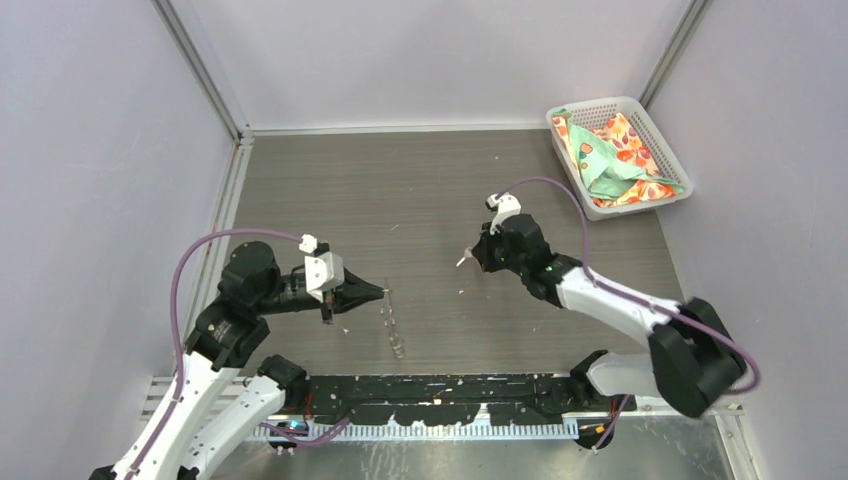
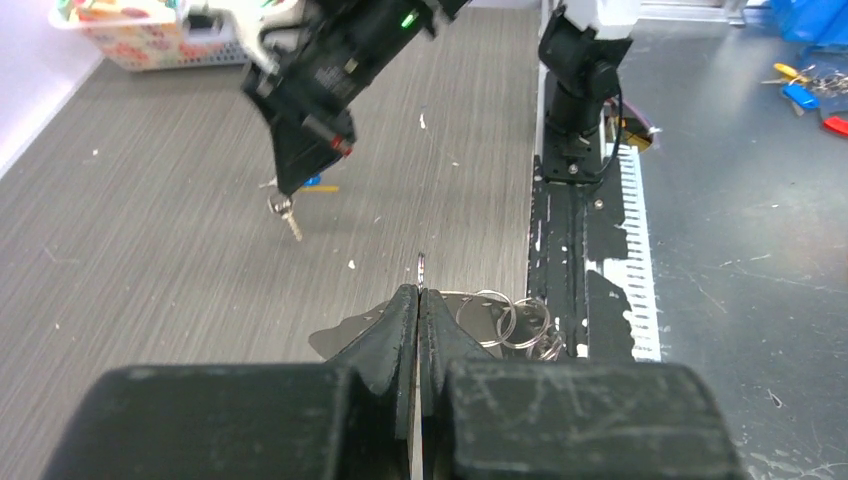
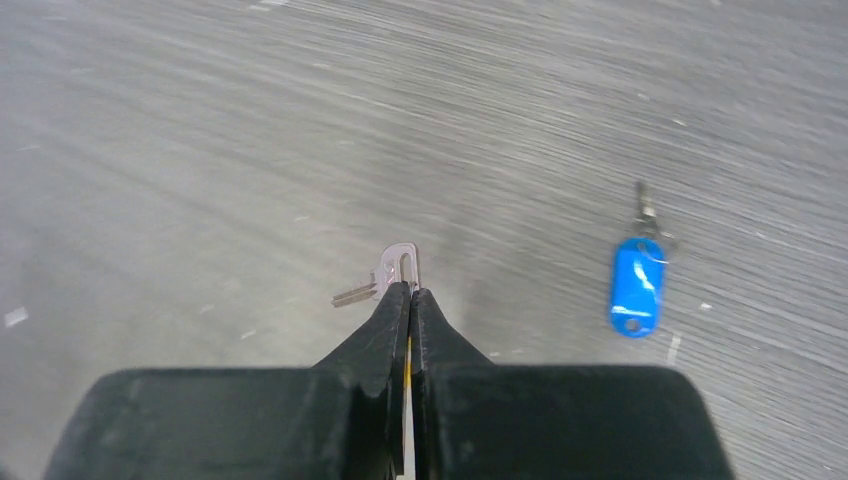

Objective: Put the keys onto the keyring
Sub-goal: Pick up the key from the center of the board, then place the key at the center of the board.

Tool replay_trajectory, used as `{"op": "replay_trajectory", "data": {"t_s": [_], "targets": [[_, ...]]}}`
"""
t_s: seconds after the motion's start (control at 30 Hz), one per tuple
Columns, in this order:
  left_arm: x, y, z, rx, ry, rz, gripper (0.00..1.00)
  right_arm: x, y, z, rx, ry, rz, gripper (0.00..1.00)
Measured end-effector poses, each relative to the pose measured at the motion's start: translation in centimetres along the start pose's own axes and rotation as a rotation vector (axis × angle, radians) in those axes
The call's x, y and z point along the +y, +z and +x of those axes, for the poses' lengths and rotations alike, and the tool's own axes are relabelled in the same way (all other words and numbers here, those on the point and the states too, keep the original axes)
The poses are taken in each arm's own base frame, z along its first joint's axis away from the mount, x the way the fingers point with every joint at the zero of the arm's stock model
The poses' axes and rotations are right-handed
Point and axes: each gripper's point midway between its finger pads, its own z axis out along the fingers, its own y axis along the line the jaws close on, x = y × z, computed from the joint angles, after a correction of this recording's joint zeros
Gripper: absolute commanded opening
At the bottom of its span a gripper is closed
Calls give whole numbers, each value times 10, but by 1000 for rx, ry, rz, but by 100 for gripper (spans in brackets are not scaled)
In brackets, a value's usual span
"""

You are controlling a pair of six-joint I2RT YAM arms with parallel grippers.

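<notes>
My right gripper (image 1: 472,256) (image 3: 410,290) is shut on a small silver key (image 3: 393,270) whose blade sticks out to the left. A strip of yellow shows between the jaws. In the left wrist view that key (image 2: 289,214) hangs just above the table. A second key with a blue plastic head (image 3: 637,285) lies flat on the table to the right of it. My left gripper (image 1: 380,293) (image 2: 419,292) is shut on the keyring (image 2: 421,266), a flat metal plate with a large oval hole and small rings along its edge. Several linked metal rings (image 2: 505,320) (image 1: 393,330) trail from it beside the jaws.
A white basket (image 1: 592,107) holding a patterned cloth (image 1: 615,155) stands at the back right corner. The black base rail (image 1: 450,390) runs along the near edge. Loose coloured key tags (image 2: 805,85) lie off the table on the metal surface.
</notes>
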Motion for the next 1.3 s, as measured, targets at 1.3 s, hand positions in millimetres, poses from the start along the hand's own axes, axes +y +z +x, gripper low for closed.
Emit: {"op": "replay_trajectory", "data": {"t_s": [1.3], "targets": [[4, -7, 19, 31, 17, -74, 0, 103, -25, 101, 201, -416, -406, 6]]}}
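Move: The right hand already holds the yellow-tagged key, about 8 cm above the board. The keyring it is meant for lies some 21 cm back, 16 cm left and 15 cm higher. The blue-tagged key lies on the board about 5 cm ahead, 7 cm right and 8 cm below. The keyring hangs pinched from the left hand's tips, its middle roughly 3 cm back, 2 cm right and 5 cm below them. Keeping its pinch on the yellow-tagged key, the right hand swings back and left in a high arc towards the keyring, rising about 14 cm, then sinks fast to end low over bare board, swivelling some 35 degrees counter-clockwise. The left hand, still pinching the keyring, dips about 3 cm and eases up slightly. ##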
